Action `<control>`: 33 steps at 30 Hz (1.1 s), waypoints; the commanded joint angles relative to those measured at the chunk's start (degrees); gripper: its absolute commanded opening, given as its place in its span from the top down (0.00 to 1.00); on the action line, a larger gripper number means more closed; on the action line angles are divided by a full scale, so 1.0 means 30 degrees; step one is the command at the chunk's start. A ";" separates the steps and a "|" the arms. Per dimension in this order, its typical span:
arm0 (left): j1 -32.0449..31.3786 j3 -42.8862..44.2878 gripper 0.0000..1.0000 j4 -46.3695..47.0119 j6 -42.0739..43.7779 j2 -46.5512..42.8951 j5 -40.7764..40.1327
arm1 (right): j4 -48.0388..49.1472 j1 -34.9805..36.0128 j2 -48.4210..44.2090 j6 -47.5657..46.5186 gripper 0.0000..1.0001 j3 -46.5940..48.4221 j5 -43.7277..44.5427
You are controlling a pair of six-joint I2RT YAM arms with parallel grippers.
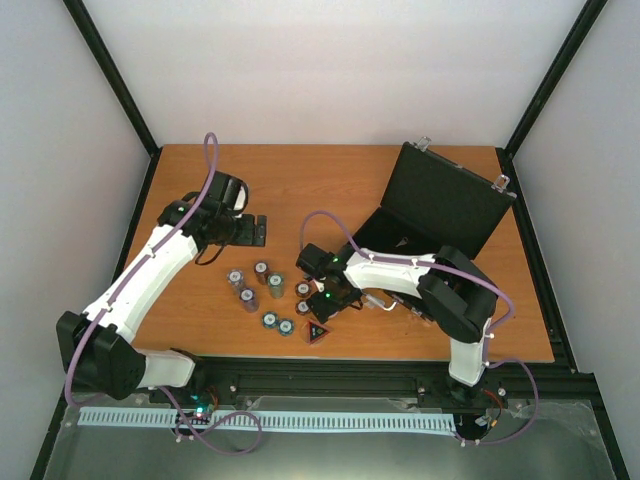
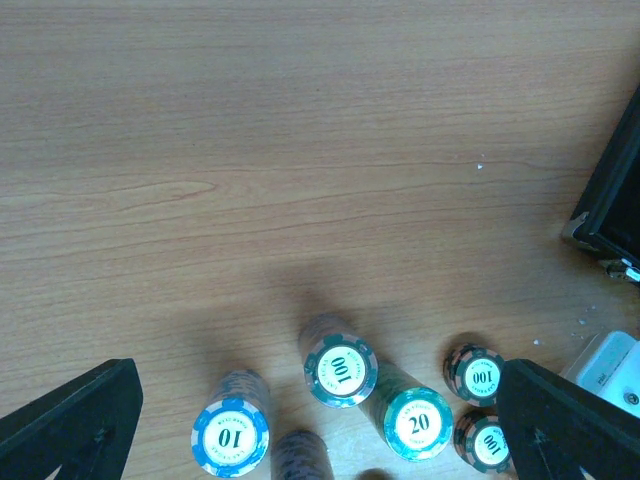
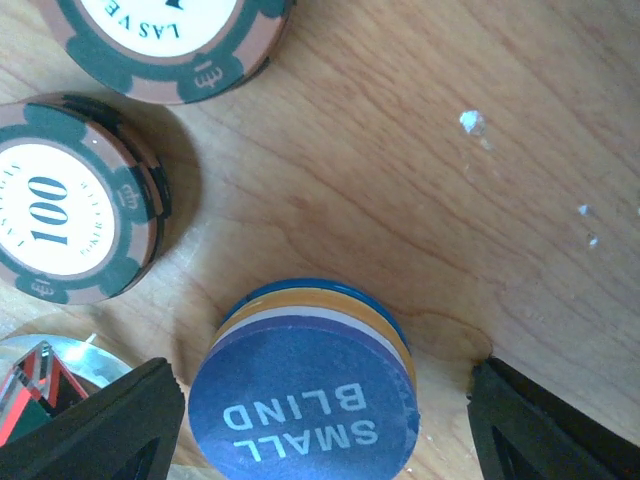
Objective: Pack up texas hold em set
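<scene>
The black case lies open at the back right, its lid raised. Several short stacks of poker chips stand mid-table, and a dark triangular token lies in front of them. My right gripper is low over the right end of the chips. In its wrist view the right gripper is open and straddles a blue disc marked SMALL BLIND that tops a few coloured discs, with a gap at the right finger. My left gripper hovers open behind the chips, holding nothing.
Two 100 chip stacks stand just left of the blue disc, and the triangular token is by the right gripper's left finger. A corner of the case shows at the right of the left wrist view.
</scene>
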 commanded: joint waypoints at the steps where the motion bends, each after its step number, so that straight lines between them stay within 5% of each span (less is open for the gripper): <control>1: -0.0078 -0.0113 0.00 -0.0350 0.0075 -0.0538 -0.0123 | -0.0078 0.0255 0.0759 0.0553 0.22 -0.0047 0.0339; 33: -0.0079 -0.0320 0.00 -0.0099 0.0454 -0.0116 -0.0316 | -0.1209 0.0401 0.0884 0.0580 0.63 0.0931 0.1286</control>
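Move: Right between the right hand's open fingertips, at their own height, is the stack of blind buttons, Small Blind on top. One short 100-chip stack lies about 6 cm to the hand's left, level with it; another is 6 cm left and 4 cm ahead. The triangular marker sits 2 cm left and 5 cm back, the case handle some 11 cm right and 2 cm ahead. From the left hand, the button stack is roughly 11 cm back, 16 cm right and 19 cm below. Closing on the button stack, the right hand stays low over the table with its fingers pointing down and shifts only about half a centimetre to the right, away from the 100-chip stacks. The fingers narrow from about four-fifths to half open, until both pads touch opposite sides of the stack and pinch it, the grip effort rising clearly once they stop. ##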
